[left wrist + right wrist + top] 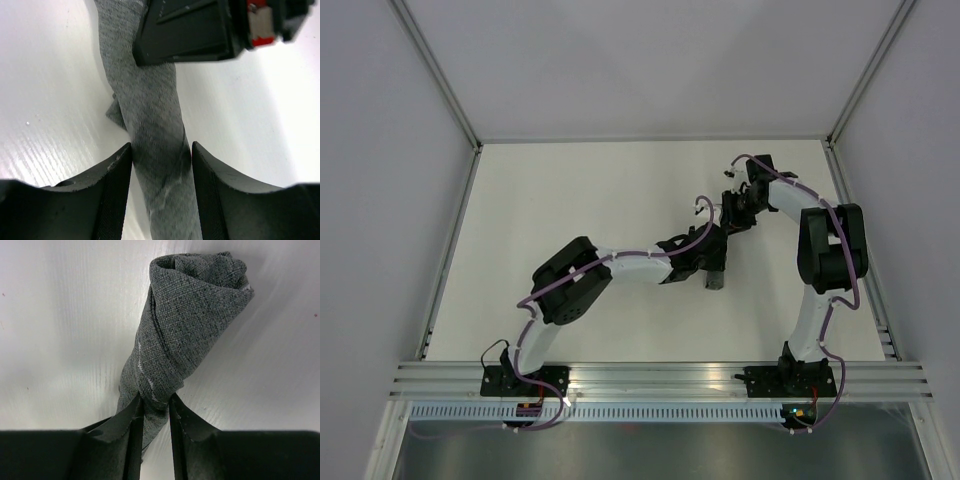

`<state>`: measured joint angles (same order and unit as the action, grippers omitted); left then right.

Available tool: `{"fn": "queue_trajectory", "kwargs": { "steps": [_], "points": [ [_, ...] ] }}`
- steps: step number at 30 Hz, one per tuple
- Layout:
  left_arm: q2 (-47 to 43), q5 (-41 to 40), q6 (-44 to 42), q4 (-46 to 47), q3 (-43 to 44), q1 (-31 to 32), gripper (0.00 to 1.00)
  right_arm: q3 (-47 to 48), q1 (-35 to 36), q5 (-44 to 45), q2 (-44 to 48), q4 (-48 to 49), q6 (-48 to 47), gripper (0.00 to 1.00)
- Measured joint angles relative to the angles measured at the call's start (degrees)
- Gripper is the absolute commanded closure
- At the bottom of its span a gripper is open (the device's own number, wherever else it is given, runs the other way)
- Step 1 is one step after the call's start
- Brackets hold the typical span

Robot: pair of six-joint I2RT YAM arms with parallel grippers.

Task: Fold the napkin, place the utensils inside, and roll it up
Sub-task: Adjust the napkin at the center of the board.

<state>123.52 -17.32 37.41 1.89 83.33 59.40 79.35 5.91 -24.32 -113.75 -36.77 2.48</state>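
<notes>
The napkin (pixel 200 305) is a dark grey cloth rolled into a thick tube with a pale stitched line on it, lying on the white table. My right gripper (pixel 156 402) is shut on the roll partway along. The other stretch of the napkin (pixel 150 115) runs between the fingers of my left gripper (pixel 161 147), which stands open around it, with a sliver of table showing beside the left finger. From above, only a grey end of the napkin (pixel 713 283) pokes out below my left gripper (pixel 706 262); my right gripper (pixel 732 216) is just beyond. The utensils are hidden.
Both arms meet right of the middle of the white table (pixel 570 220). Pale walls with metal corner posts (pixel 445 90) fence the table at the back and sides. An aluminium rail (pixel 650 378) carries the arm bases at the near edge.
</notes>
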Motion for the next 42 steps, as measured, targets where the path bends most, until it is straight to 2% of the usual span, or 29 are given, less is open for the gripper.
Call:
{"fn": "queue_trajectory", "kwargs": {
  "steps": [12, 26, 42],
  "points": [
    [-14.5, 0.8, -1.4, 1.8, -8.3, 0.1, 0.44, 3.3, 2.6, 10.3, -0.8, 3.5, -3.4, 0.71],
    [-34.6, -1.8, -1.9, 2.9, -23.4, -4.3, 0.42, 9.9, 4.6, 20.7, -4.9, 4.9, -7.3, 0.71],
    [-38.9, -2.1, -2.0, 2.4, -28.2, -5.4, 0.41, 16.4, 5.0, 25.6, -9.7, 4.9, -8.3, 0.66]
  ]
}}
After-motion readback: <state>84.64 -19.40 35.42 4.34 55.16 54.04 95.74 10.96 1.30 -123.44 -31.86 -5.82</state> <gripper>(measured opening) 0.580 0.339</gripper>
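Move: The rolled napkin runs roughly fore and aft between the left gripper's half-open fingers, its middle some 3 cm ahead and 1 cm below them. Its near end is about 8 cm back, and the right gripper pinches it about 7 cm ahead. From the right fingers, the roll's middle is about 4 cm back and its near end some 15 cm back, both in line sideways. Lift the left gripper off the napkin roll with its fingers kept half open, first up, then also left, ending about 13 cm higher and 13 cm to the left, well away from the roll. Meanwhile keep the right fingers pinched on the roll and drag it some 10 cm forward and slightly right, at nearly constant height, tilting the wrist about 30 degrees so the fingers lean forward instead of left. ##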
